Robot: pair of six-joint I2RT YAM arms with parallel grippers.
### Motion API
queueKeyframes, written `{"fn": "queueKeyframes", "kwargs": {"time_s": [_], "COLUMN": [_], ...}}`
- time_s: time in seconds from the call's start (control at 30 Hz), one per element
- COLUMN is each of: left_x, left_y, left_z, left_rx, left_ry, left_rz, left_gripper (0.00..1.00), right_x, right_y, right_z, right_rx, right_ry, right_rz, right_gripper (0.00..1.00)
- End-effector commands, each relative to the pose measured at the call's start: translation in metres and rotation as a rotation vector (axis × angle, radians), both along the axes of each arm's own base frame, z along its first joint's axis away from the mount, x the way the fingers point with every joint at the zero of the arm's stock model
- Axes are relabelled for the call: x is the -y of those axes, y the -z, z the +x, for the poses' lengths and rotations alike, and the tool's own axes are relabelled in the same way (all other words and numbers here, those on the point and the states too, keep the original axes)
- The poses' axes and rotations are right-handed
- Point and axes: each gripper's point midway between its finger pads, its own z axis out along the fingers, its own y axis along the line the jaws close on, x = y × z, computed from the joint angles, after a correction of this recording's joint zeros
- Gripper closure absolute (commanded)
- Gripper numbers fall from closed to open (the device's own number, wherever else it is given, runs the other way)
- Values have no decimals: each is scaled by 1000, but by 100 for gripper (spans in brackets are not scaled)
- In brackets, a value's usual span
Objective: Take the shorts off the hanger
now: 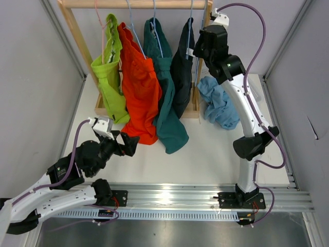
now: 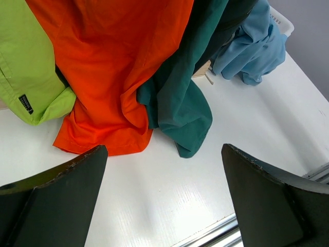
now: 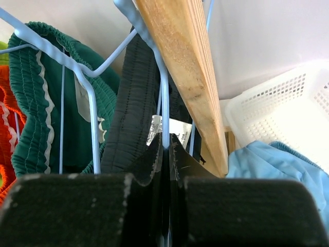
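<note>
Four shorts hang on wire hangers from the wooden rack (image 1: 133,4): lime green (image 1: 110,82), orange-red (image 1: 139,92), teal (image 1: 167,108) and dark navy (image 1: 182,72). The light blue shorts (image 1: 218,103) lie crumpled on the table to the right of the rack. My right gripper (image 3: 166,144) is up at the rack's right end, shut on the blue hanger wire (image 3: 165,103) that carries the navy shorts (image 3: 131,113). My left gripper (image 2: 163,149) hovers well above the table, open and empty, just in front of the orange-red hem (image 2: 113,67) and teal hem (image 2: 180,103).
The rack's wooden post (image 3: 190,77) runs close beside my right fingers. A white perforated basket (image 3: 282,113) sits behind the light blue shorts (image 3: 277,170). Grey walls close in both sides, and a metal rail (image 1: 180,198) lines the near table edge.
</note>
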Motion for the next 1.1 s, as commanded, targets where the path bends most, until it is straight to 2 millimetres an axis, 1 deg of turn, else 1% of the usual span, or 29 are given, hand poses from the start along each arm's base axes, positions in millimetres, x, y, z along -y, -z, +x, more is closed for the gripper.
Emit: {"fn": "queueKeyframes", "kwargs": {"time_s": [0.0, 0.07, 0.1, 0.13, 0.2, 0.23, 0.27, 0.3, 0.33, 0.37, 0.4, 0.47, 0.5, 0.53, 0.57, 0.6, 0.63, 0.67, 0.7, 0.73, 0.77, 0.8, 0.83, 0.87, 0.9, 0.93, 0.97, 1.03, 1.07], "left_x": [0, -8, -13, -15, -14, -13, -14, -13, -8, -4, -2, 15, 11, 28, 31, 35, 47, 63, 82, 93, 103, 122, 133, 152, 160, 163, 165, 191, 189], "left_y": [0, -1, -2, -4, -16, -23, -54, -67, -88, -99, -129, -160, -196, -203, -223, -238, -249, -254, -259, -261, -273, -271, -269, -262, -257, -270, -280, -273, -289], "left_z": [2, 5, 8, 10, 13, 14, 14, 16, 20, 22, 24, 34, 34, 47, 51, 56, 62, 66, 79, 86, 90, 105, 113, 131, 141, 146, 150, 174, 178], "left_rx": [-8, -16, -10, -11, 7, 15, 51, 77, 102, 124, 194, 243, 311, 328, 367, 414, 452, 475, 497, 508, 539, 535, 531, 516, 504, 517, 522, 513, 534], "left_ry": [-16, -60, -94, -114, -120, -117, -115, -110, -111, -101, -82, -62, -72, -87, -95, -99, -93, -57, -50, -47, -37, -26, -12, -2, -4, -10, -11, 1, -14], "left_rz": [19, 36, 49, 53, 62, 62, 11, 18, 15, 21, 18, 39, 24, 42, 33, 62, 61, 77, 117, 126, 99, 116, 125, 147, 157, 134, 122, 143, 119], "left_gripper": [1, 1, 0, 1, 1, 1, 1, 1, 1, 1, 1, 0, 1, 1, 1, 1, 1, 1, 1, 1, 1, 1, 1, 1, 1, 1, 1, 1, 1], "right_x": [8, 12, 15, 20, 32, 37, 45, 55, 59, 63, 72, 79, 90, 95, 98, 98, 107, 110, 109, 117, 119, 123, 120, 126, 125, 124, 127, 126, 128], "right_y": [7, 1, -3, -3, -19, -15, -18, -36, -42, -32, -52, -48, -60, -62, -63, -48, -58, -56, -36, -43, -38, -26, -12, -11, -4, 13, 13, 32, 33], "right_z": [-16, -23, -26, -28, -42, -45, -50, -65, -70, -74, -91, -104, -122, -130, -139, -143, -165, -174, -177, -199, -206, -220, -218, -234, -239, -242, -253, -260, -267], "right_rx": [-59, -52, -46, -46, -16, -25, -17, 19, 39, 22, 70, 64, 93, 98, 104, 75, 109, 110, 73, 106, 101, 87, 53, 60, 48, 16, 27, -17, -12], "right_ry": [-18, -20, -16, 1, 19, 29, 54, 62, 65, 71, 71, 77, 89, 91, 89, 82, 77, 69, 62, 51, 44, 36, 32, 18, 7, -2, -13, -28, -33], "right_rz": [-18, -18, -19, -33, -34, -53, -57, -41, -36, -49, -24, -27, -9, -1, 17, 11, 42, 54, 59, 91, 97, 112, 103, 118, 130, 121, 137, 144, 154], "right_gripper": [97, 62, 35, 27, 5, 3, 1, 0, 1, 1, 1, 1, 1, 1, 1, 1, 1, 1, 1, 0, 1, 1, 1, 1, 1, 1, 1, 1, 1]}}
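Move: The black shorts hang at the right end of the rail, their middle some 33 cm ahead of the left hand, 18 cm to its right and 5 cm above it; the dark green shorts hang about 7 cm to their left. The right hand, shut on the empty blue hanger, has the rail end about 6 cm ahead, 2 cm right and 6 cm up. From that hand the black shorts are 2 cm ahead, 5 cm left and 12 cm down, the light-blue shorts level fore and aft, 11 cm right, nearly 40 cm down. Upwards first, by about 25 cm, then forward and to the right, the left hand swings fast towards the black shorts' hanger, fingers tipping up some 25 degrees and staying wide open. The right hand opens fully, lets go of the empty blue hanger at the rail, and draws back about 26 cm and to the right, clearing the way. ##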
